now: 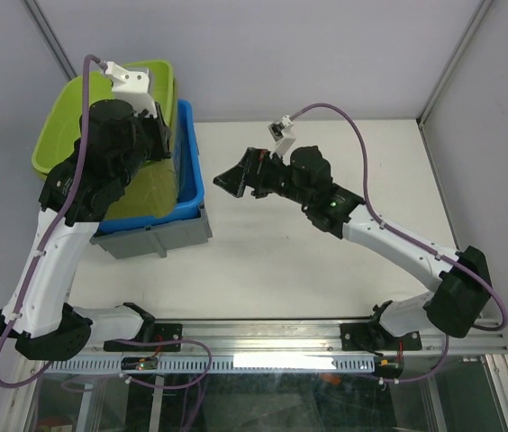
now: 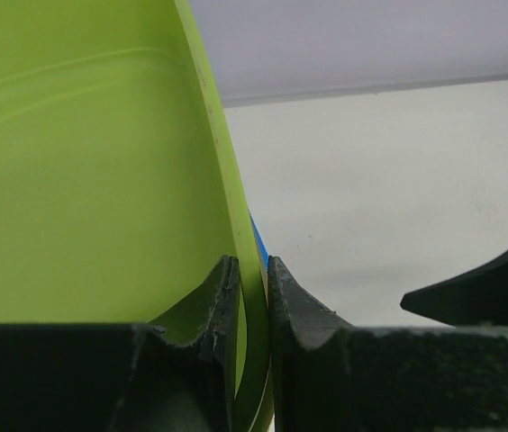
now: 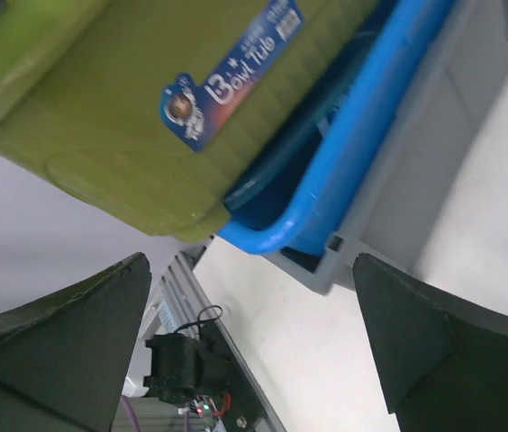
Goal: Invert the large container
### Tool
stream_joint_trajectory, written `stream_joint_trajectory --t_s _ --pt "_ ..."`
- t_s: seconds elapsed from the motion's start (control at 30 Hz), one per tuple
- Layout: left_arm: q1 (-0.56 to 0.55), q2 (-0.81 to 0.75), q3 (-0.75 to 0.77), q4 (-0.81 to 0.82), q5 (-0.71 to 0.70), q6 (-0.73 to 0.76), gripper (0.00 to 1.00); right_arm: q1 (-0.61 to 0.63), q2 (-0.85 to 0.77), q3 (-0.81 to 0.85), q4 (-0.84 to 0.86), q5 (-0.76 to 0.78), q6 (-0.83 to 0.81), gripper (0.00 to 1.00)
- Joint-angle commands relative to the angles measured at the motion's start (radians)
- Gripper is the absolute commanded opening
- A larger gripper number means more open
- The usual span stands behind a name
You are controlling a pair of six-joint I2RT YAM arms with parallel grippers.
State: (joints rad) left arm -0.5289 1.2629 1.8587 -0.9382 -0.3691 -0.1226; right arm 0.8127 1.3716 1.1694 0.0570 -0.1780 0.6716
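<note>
The large lime-green container (image 1: 60,130) sits tilted inside a blue bin (image 1: 191,171), which nests in a grey bin (image 1: 159,238) at the table's left. My left gripper (image 1: 167,133) is shut on the green container's right wall; in the left wrist view its two fingers (image 2: 252,270) pinch the thin green wall (image 2: 92,180), with a sliver of blue rim (image 2: 258,241) behind. My right gripper (image 1: 225,175) hangs open just right of the bins, touching nothing. Its wrist view looks between wide jaws (image 3: 249,265) at the green container's outer side wall, the blue rim (image 3: 362,126) and the grey wall (image 3: 416,171).
White tabletop (image 1: 326,270) stretches right of the bins. A metal rail (image 1: 263,337) with both arm bases runs along the near edge. Grey walls close the back and right. A blue sticker (image 3: 236,76) marks the green container's outer side wall.
</note>
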Motion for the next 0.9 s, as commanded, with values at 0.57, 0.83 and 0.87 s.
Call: stream_joint_trajectory --t_s 0.57,0.83,0.87 --pt "0.003 -0.158 0.019 0.202 0.055 -0.011 0.0 0.052 0.249 0.306 0.414 -0.15 0.406 0.65" --pt "0.003 -0.186 0.025 0.236 0.063 0.02 0.0 0.057 0.285 0.363 0.482 -0.134 0.381 0.55" --pt "0.003 -0.19 0.025 0.24 0.065 0.024 0.0 0.056 0.288 0.368 0.485 -0.132 0.369 0.55"
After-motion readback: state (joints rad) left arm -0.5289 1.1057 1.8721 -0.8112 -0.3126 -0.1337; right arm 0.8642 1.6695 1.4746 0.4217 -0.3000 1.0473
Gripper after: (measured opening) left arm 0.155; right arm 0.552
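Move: The left hand already grips the right rim of the large green container, whose middle is about 11 cm to the left, 8 cm ahead and 8 cm below. From the open right hand, the container's middle is some 24 cm left, 8 cm ahead and 4 cm higher. The olive tub under it is about 19 cm left, 6 cm ahead and 4 cm below the right hand; the blue bin is roughly 18 cm left, 9 cm ahead and 18 cm below. Keeping its pinch on the green container's right rim, the left hand dips slightly as it eases back, then lifts, ending some 8 cm higher and 4 cm back, fingers tipping up about 15 degrees. The right hand climbs about 10 cm and goes 9 cm left towards the gap between container and olive tub, tilting its fingertips up some 25 degrees and closing them about halfway; contact there can't be seen. ##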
